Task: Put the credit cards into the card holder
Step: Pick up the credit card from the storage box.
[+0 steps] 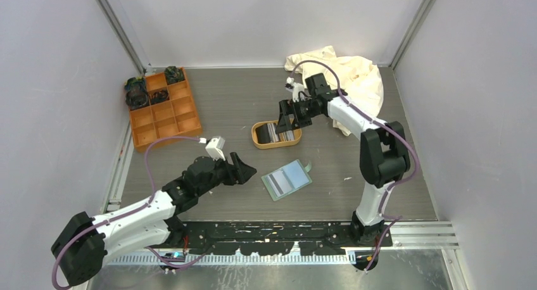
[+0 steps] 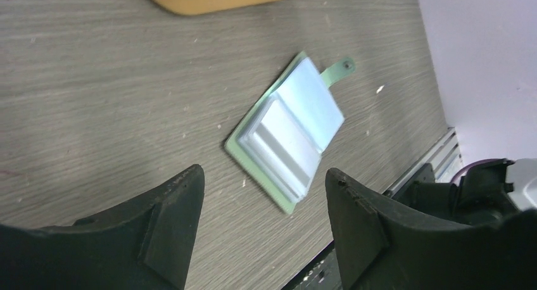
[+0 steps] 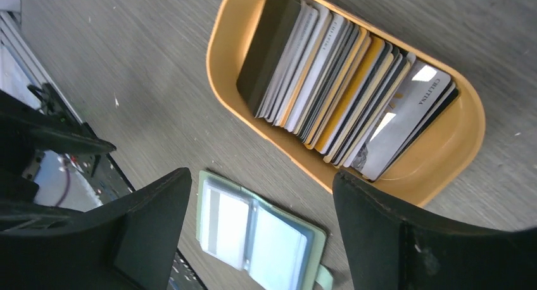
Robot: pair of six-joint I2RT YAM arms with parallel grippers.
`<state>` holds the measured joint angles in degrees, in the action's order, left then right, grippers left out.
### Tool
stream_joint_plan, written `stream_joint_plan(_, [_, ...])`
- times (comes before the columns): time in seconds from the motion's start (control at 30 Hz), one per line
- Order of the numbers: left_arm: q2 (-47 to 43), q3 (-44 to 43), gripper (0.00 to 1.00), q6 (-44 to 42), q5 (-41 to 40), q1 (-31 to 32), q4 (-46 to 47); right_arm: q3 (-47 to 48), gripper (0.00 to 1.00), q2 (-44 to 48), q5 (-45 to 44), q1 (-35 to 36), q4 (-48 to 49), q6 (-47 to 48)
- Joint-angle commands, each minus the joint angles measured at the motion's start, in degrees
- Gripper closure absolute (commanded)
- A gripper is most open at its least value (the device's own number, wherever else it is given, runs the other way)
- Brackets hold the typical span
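The sage-green card holder [image 1: 286, 180] lies open on the table, its clear sleeves up and its tab toward the right. A pale card with a grey stripe [image 3: 221, 230] shows in one sleeve. Several credit cards [image 3: 342, 94] stand on edge in the oval tan tray [image 1: 259, 138]. My right gripper [image 1: 291, 122] hangs open over the tray with nothing between its fingers; the credit cards show below them. My left gripper [image 1: 246, 168] is open and empty, just left of the card holder [image 2: 285, 135] and apart from it.
An orange compartment box [image 1: 163, 106] with dark items in its back cells stands at the far left. A cream cloth [image 1: 345, 75] lies bunched at the back right, behind the right arm. A black metal rail [image 1: 285, 230] runs along the near edge.
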<state>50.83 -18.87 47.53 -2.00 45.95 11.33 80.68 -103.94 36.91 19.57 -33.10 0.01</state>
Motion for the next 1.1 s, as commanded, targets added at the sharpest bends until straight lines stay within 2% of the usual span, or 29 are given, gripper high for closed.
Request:
stream_joint_plan(0.0, [0.06,2.61,0.30,0.97,-0.77,-0.44,4.13,1.20,0.15,-2.75,0.80,-0.37,4.81,-8.40])
stream_joint_plan(0.17, [0.64,3.26,0.30,2.13,-0.20,-0.43,4.51,7.08,0.29,-10.40,-0.83,-0.83,2.28,-10.47])
stream_joint_plan(0.27, [0.40,3.85,0.30,2.88,-0.12,-0.47,4.81,9.44,0.34,-13.65,-2.16,-0.85,0.64,-10.70])
stream_joint_plan(0.4, [-0.10,4.76,0.30,3.60,-0.35,-0.43,5.01,10.59,0.36,-15.33,-5.12,-0.86,-0.20,-10.31])
stream_joint_plan(0.63, [-0.83,5.40,0.30,4.06,-0.81,-0.48,4.84,10.28,0.32,-14.19,-7.72,-0.87,-0.56,-9.55])
stream_joint_plan(1.07, [-0.21,5.74,0.31,5.55,-0.04,-0.47,5.70,8.43,0.37,-17.60,4.72,-0.85,3.95,-15.87])
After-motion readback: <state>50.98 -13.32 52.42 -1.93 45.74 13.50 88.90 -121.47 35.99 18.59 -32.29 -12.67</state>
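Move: The credit cards at the right end of the storage box lie about 3 cm ahead of the right hand, 1 cm to its left and 9 cm below. The box's middle is some 2 cm ahead of that hand, 4 cm left and 10 cm down. The open card holder lies about 15 cm behind it, 1 cm to its right, 10 cm lower. From the left hand, those cards lie roughly 18 cm ahead, 12 cm right, 9 cm below. One right fingertip dips in among the cards at the box's right end, the other staying to the left of them. The right hand sinks about 7.5 cm and reaches 3.5 cm forward, then hangs at that depth; it tips farther down and turns slightly clockwise, some 20 degrees in all, as its wide-open fingers close partway. The left hand sinks about 3.5 cm, fingers open. ##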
